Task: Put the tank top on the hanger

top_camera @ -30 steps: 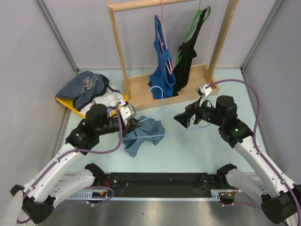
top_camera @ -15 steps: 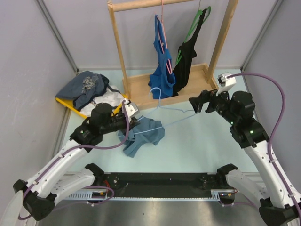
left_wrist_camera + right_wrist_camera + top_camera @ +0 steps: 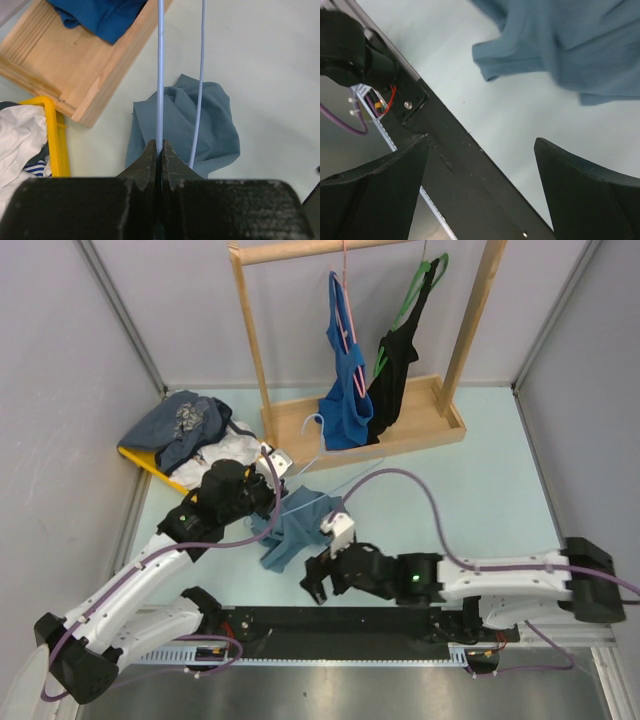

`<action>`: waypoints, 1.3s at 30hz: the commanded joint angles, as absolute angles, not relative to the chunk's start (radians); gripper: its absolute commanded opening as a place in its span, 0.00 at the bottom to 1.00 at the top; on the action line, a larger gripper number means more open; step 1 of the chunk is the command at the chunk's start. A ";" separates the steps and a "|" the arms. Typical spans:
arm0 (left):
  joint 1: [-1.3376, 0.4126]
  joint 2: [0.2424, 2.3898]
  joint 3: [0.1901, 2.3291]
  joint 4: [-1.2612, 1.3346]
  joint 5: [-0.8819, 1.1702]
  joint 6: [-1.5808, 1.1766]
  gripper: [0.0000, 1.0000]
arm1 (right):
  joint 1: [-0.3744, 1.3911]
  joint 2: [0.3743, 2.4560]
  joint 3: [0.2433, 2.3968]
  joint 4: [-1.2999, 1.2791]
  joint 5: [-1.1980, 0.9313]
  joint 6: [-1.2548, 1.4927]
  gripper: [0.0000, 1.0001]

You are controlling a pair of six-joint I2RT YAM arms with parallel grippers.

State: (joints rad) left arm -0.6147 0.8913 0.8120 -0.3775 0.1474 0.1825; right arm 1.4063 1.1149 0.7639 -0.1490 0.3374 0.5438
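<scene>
The tank top (image 3: 296,527) lies crumpled on the pale table in front of the wooden rack, also seen as the tank top (image 3: 220,125) in the left wrist view. The thin pale-blue hanger (image 3: 160,75) runs out over it, two of its wires side by side. My left gripper (image 3: 272,492) is shut on one wire, its jaws pinched together at the left gripper (image 3: 160,148). My right gripper (image 3: 318,586) hovers low near the table's front edge, just in front of the tank top (image 3: 560,45). It stands open as the right gripper (image 3: 481,145), with nothing between its fingers.
The wooden rack (image 3: 420,425) at the back carries a royal-blue top (image 3: 345,390) on a pink hanger and a black top (image 3: 393,375) on a green hanger. A yellow basket (image 3: 150,464) heaped with clothes sits at the left. The black base rail (image 3: 460,165) lies under my right gripper.
My right arm has swung from the hanger's right end down to the front centre of the table. My left gripper's fingers have shifted slightly back and left, still holding the hanger.
</scene>
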 commanded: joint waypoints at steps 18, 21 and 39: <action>-0.600 0.874 0.804 -0.342 0.084 0.110 0.00 | 1.490 1.836 0.979 0.453 0.603 0.508 0.70; -0.592 0.873 0.804 -0.342 0.090 0.106 0.00 | 1.491 1.888 1.000 0.453 0.650 0.486 0.70; -0.581 0.861 0.799 -0.344 0.100 0.100 0.00 | 1.417 1.979 0.994 0.449 0.672 0.456 0.29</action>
State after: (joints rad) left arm -0.5911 0.8791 0.8040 -0.3759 0.0898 0.1196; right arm 1.4456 1.9751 1.0119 0.3820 0.6132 0.4515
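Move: The tank top's near hem corner, where my right fingers will close, lies about 5 cm ahead of my right hand, 13 cm to its left and some 14 cm below. The tank top's middle is about 7 cm farther out and 7 cm right of that corner. The held hanger's middle is roughly 20 cm ahead and 2 cm right of my right hand, near its height. From my left hand, the corner is about 10 cm back, 4 cm left and 18 cm down. I swing my empty right hand left and down, then sink beside the near hem of the tank top, some 14 cm down and 12 cm left in all. Low at the table, I ease about 5 cm forward onto the corner while the nearly wide-open fingers close by more than half and take cloth between their tips. My left hand practically holds still, keeping its grip on the hanger above the cloth. ##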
